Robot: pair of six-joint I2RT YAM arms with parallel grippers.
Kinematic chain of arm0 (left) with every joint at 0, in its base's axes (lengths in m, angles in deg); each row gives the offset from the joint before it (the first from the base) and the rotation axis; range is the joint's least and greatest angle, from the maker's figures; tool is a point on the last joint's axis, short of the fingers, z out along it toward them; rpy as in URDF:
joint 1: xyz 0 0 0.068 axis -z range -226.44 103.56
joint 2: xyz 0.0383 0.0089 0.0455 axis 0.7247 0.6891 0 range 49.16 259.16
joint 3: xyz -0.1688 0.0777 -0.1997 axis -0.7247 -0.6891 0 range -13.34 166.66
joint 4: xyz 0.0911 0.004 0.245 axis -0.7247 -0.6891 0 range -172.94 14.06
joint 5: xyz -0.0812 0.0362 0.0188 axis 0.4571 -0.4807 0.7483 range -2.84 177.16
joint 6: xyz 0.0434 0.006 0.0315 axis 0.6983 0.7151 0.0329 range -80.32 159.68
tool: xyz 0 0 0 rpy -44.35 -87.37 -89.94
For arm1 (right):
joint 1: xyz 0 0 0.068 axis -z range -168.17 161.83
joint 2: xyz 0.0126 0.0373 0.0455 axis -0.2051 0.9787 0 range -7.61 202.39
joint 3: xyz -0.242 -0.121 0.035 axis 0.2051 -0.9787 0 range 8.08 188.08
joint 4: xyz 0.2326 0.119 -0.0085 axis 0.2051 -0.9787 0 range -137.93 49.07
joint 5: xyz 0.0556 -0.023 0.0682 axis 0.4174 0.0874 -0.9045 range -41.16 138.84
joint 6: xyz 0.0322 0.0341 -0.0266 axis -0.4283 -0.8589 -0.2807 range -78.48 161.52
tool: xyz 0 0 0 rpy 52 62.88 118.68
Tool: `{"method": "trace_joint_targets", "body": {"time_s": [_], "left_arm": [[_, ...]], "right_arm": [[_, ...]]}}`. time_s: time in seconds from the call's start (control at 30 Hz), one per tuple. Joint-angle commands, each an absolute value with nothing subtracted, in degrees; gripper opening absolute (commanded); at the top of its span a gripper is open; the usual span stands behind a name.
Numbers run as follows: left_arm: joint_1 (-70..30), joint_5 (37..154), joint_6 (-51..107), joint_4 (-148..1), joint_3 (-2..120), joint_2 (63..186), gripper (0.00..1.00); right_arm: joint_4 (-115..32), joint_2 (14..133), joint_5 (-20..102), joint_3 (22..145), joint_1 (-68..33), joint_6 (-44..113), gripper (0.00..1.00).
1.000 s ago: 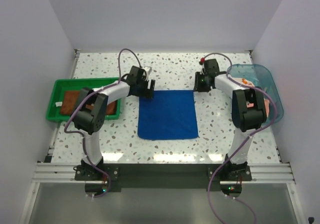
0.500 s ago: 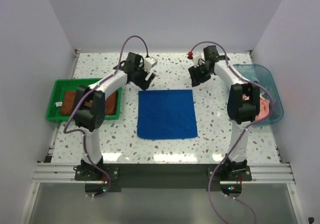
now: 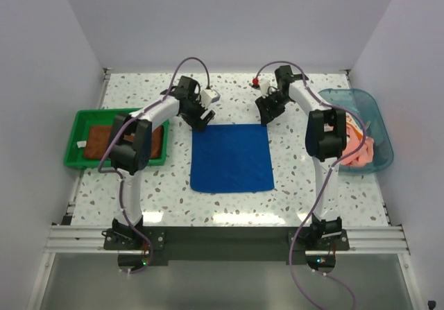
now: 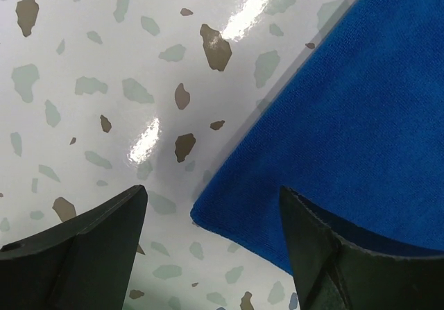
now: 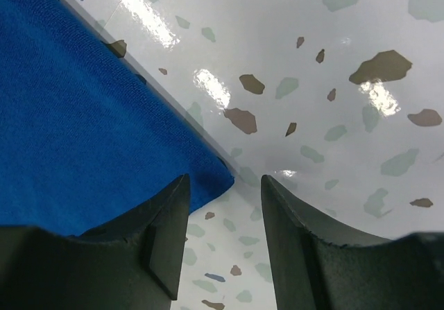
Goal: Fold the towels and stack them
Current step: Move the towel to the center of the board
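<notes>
A royal blue towel (image 3: 232,159) lies flat in the middle of the table. My left gripper (image 3: 199,121) hovers open over its far left corner; in the left wrist view that corner of the blue towel (image 4: 333,136) sits between the wide-spread fingers of the left gripper (image 4: 213,191). My right gripper (image 3: 266,114) is open at the far right corner; in the right wrist view the blue towel (image 5: 83,130) ends in a corner right between the tips of the right gripper (image 5: 225,178). A rust-brown towel (image 3: 97,138) lies in the green tray. Pink cloth (image 3: 359,150) sits in the tub.
The green tray (image 3: 76,150) stands at the left edge of the table. The clear blue tub (image 3: 371,109) stands at the right edge, partly behind the right arm. White walls close in the back and both sides.
Both grippers drew back from the blue towel's far edge, then came in again at its far corners. The right jaws have widened. The towel lies as before.
</notes>
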State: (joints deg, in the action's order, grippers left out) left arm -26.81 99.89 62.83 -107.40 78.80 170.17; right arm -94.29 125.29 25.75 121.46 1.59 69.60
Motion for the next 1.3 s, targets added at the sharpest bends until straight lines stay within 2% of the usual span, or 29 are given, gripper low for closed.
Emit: {"method": "trace_joint_targets", "body": {"time_s": [0.0,0.23,0.4,0.67,0.7,0.87,1.1,1.27], "left_arm": [[-27.63,102.01,64.90,-108.37,81.67,170.45,0.81],[-28.34,102.28,65.78,-108.72,81.93,171.15,0.78],[-29.30,103.50,65.78,-109.51,83.07,172.47,0.70],[-29.92,106.23,66.22,-112.06,84.83,174.84,0.64],[-29.92,106.49,66.31,-112.41,84.83,174.93,0.60],[-30.18,107.81,66.92,-113.65,84.83,175.90,0.55],[-30.18,110.27,68.33,-117.59,84.13,177.48,0.30],[-30.18,110.45,68.59,-120.23,82.37,177.92,0.23]], "right_arm": [[-97.53,126.86,24.32,124.79,0.58,71.49,0.49],[-98.59,129.32,25.02,125.94,0.14,71.93,0.44],[-99.55,130.37,26.16,125.59,0.06,72.37,0.33],[-100.26,130.47,28.36,125.15,-0.56,73.07,0.11],[-100.43,130.55,28.45,125.06,-0.65,73.25,0.10],[-100.87,130.38,28.80,124.97,-0.82,73.43,0.07],[-101.14,130.03,30.55,124.53,-1.35,73.60,0.02],[-100.70,129.15,31.61,123.57,-1.35,73.60,0.00]]}}
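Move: The blue towel's far left corner lies almost under the left hand, about 1 cm back and 2 cm below. Its far right corner is about 1 cm back, 1 cm left and 2 cm below the right hand. The green tray's middle is some 22 cm left of the left hand and 4 cm back; the clear bin's is roughly 24 cm right of the right hand and 2 cm back. Both hands sink about 2 cm onto the blue towel's far corners and close, each pinching its own corner. ##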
